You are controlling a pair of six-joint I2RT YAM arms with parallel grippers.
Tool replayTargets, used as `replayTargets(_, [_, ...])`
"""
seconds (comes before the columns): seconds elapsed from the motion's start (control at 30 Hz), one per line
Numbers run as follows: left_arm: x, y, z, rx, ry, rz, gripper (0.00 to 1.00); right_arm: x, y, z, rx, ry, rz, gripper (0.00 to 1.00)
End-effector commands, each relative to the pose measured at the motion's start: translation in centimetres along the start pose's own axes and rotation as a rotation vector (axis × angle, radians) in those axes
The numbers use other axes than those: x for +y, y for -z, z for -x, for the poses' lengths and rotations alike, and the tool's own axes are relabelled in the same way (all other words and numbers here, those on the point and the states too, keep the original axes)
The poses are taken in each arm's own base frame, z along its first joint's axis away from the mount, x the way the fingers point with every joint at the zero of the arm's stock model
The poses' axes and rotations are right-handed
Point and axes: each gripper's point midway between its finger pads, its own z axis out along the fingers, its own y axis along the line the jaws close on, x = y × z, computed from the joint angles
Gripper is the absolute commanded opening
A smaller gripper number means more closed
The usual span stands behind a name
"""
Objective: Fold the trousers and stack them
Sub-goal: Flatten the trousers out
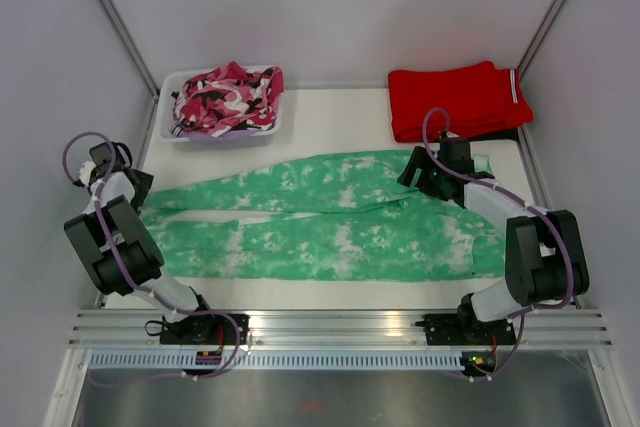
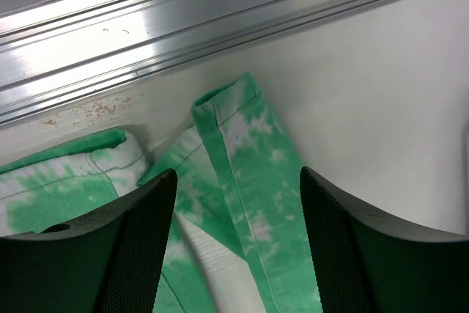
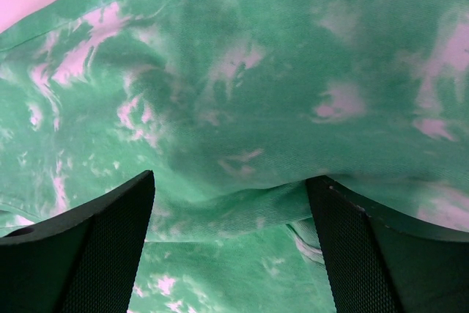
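The mint green, white-blotched trousers (image 1: 320, 227) lie spread across the table, legs pointing left and waist at the right. My left gripper (image 1: 142, 197) is at the left ends of the legs. In its wrist view a leg cuff (image 2: 245, 137) lies between the black fingers (image 2: 139, 247), which stand apart without pinching it; the left gripper (image 2: 238, 247) is open. My right gripper (image 1: 410, 177) is low over the upper trouser part near the waist. In its wrist view the right gripper (image 3: 231, 247) is open, with a raised fold of green fabric (image 3: 242, 203) spanning the gap.
At the back left a white basket (image 1: 166, 107) holds a pink, black and white camouflage garment (image 1: 228, 97). Folded red trousers (image 1: 455, 97) with a white stripe lie at the back right. An aluminium rail (image 2: 183, 20) runs just beyond the cuffs.
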Motion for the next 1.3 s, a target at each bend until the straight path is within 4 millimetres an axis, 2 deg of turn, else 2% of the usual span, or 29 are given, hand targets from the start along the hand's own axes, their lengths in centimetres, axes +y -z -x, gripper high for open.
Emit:
replayTargets(0.0, [-0.7, -1.2, 0.7, -0.008, -0.005, 0.004, 0.73, 1.3, 0.2, 2.1, -0.051, 0.002, 0.029, 0.91])
replayTargets(0.1, [-0.5, -2.4, 0.0, 0.014, -0.002, 0.022, 0.71, 1.1, 0.1, 2.3, -0.048, 0.003, 0.012, 0.9])
replayTargets(0.17, [-0.8, -3.2, -0.4, 0.032, 0.004, 0.009, 0.65, 0.9, 0.1, 2.4, -0.05, 0.007, 0.0, 0.9])
replayTargets(0.27, [-1.5, -3.7, -0.5, 0.043, 0.015, -0.013, 0.43, 1.0, 0.3, 3.0, -0.069, 0.005, -0.007, 0.9])
replayTargets(0.3, [-1.6, -3.7, -0.5, 0.043, 0.012, -0.015, 0.26, 1.0, 0.3, 3.1, -0.071, 0.002, -0.007, 0.9])
replayTargets(0.33, [-1.9, -3.6, -0.1, 0.034, 0.01, -0.022, 0.18, 1.0, 0.3, 3.1, -0.07, 0.002, -0.006, 0.9])
replayTargets(0.4, [-2.6, -3.0, 0.9, 0.015, -0.001, -0.041, 0.02, 1.0, 0.3, 3.1, -0.068, 0.003, -0.005, 0.9])
replayTargets(0.43, [-2.8, -2.6, 1.2, 0.01, -0.005, -0.05, 0.02, 1.1, 0.3, 3.1, -0.07, 0.002, -0.004, 0.9])
replayTargets(0.57, [-6.0, 1.5, 3.8, -0.078, -0.04, -0.24, 0.02, 1.0, 0.3, 3.0, -0.068, 0.005, -0.005, 0.9])
replayTargets(0.6, [-7.8, 4.3, 5.3, -0.145, -0.039, -0.364, 0.02, 1.0, 0.3, 3.0, -0.07, 0.002, -0.004, 0.9])
replayTargets(0.63, [-8.5, 5.9, 6.1, -0.191, -0.044, -0.42, 0.02, 1.1, 0.3, 3.1, -0.074, 0.0, 0.0, 0.9])
replayTargets(0.7, [-11.0, 9.8, 6.8, -0.282, -0.101, -0.639, 0.02, 1.5, 0.7, 3.1, -0.08, -0.008, 0.018, 0.9])
replayTargets(0.73, [-11.8, 13.8, 7.9, -0.38, -0.132, -0.754, 0.02, 1.6, 0.8, 3.3, -0.089, -0.011, 0.026, 0.9])
replayTargets(0.77, [-11.7, 14.4, 6.9, -0.401, -0.17, -0.812, 0.02, 1.8, 1.1, 3.2, -0.096, -0.012, 0.039, 0.9])
replayTargets(0.8, [-12.7, 16.0, 6.3, -0.396, -0.214, -0.907, 0.02, 1.8, 1.2, 3.1, -0.099, -0.013, 0.043, 0.9])
replayTargets(0.9, [-13.4, 15.9, 3.6, -0.306, -0.276, -1.016, 0.02, 1.7, 1.5, 2.5, -0.091, -0.007, 0.048, 0.9])
replayTargets(1.0, [-11.8, 12.8, 2.2, -0.245, -0.243, -0.912, 0.02, 1.3, 1.5, 2.0, -0.072, 0.015, 0.037, 0.9])
replayTargets(1.1, [-8.7, 9.2, 1.2, -0.198, -0.196, -0.72, 0.03, 1.4, 1.6, 1.4, -0.058, 0.019, 0.05, 0.9])
replayTargets(1.13, [-6.4, 7.5, -0.4, -0.111, -0.161, -0.593, 0.03, 1.4, 1.7, 1.4, -0.059, 0.018, 0.052, 0.9])
replayTargets(1.17, [-5.1, 6.2, -1.2, -0.065, -0.113, -0.512, 0.03, 1.3, 1.7, 1.1, -0.053, 0.016, 0.053, 0.9])
replayTargets(1.23, [-3.6, 5.3, -2.6, -0.012, -0.09, -0.484, 0.05, 1.2, 1.5, 0.9, -0.049, 0.011, 0.054, 0.9])
replayTargets(1.27, [-2.2, 4.7, -3.7, 0.011, -0.051, -0.437, 0.24, 1.4, 1.5, 0.8, -0.045, 0.01, 0.062, 0.9])
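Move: Below the left hand, about 5 cm down, lies the cuff of the trousers' far leg, only about 1 cm back and 1 cm to the left. The near leg's cuff is roughly 15 cm back and level sideways; the laundry basket stands some 22 cm ahead and 20 cm to the right. From the right hand, that far cuff is about 68 cm to the left, 6 cm back and 5 cm lower. Sinking about 4.5 cm, the left hand shuts its open fingers on the far leg's cuff, then whips it steeply up some 23 cm, bearing forward and right, while the fingers tilt outward-up over 40 degrees and turn clockwise. It then drops about 12 cm and draws back some 3 cm, tipping partly down again, the cuff still pinched. ##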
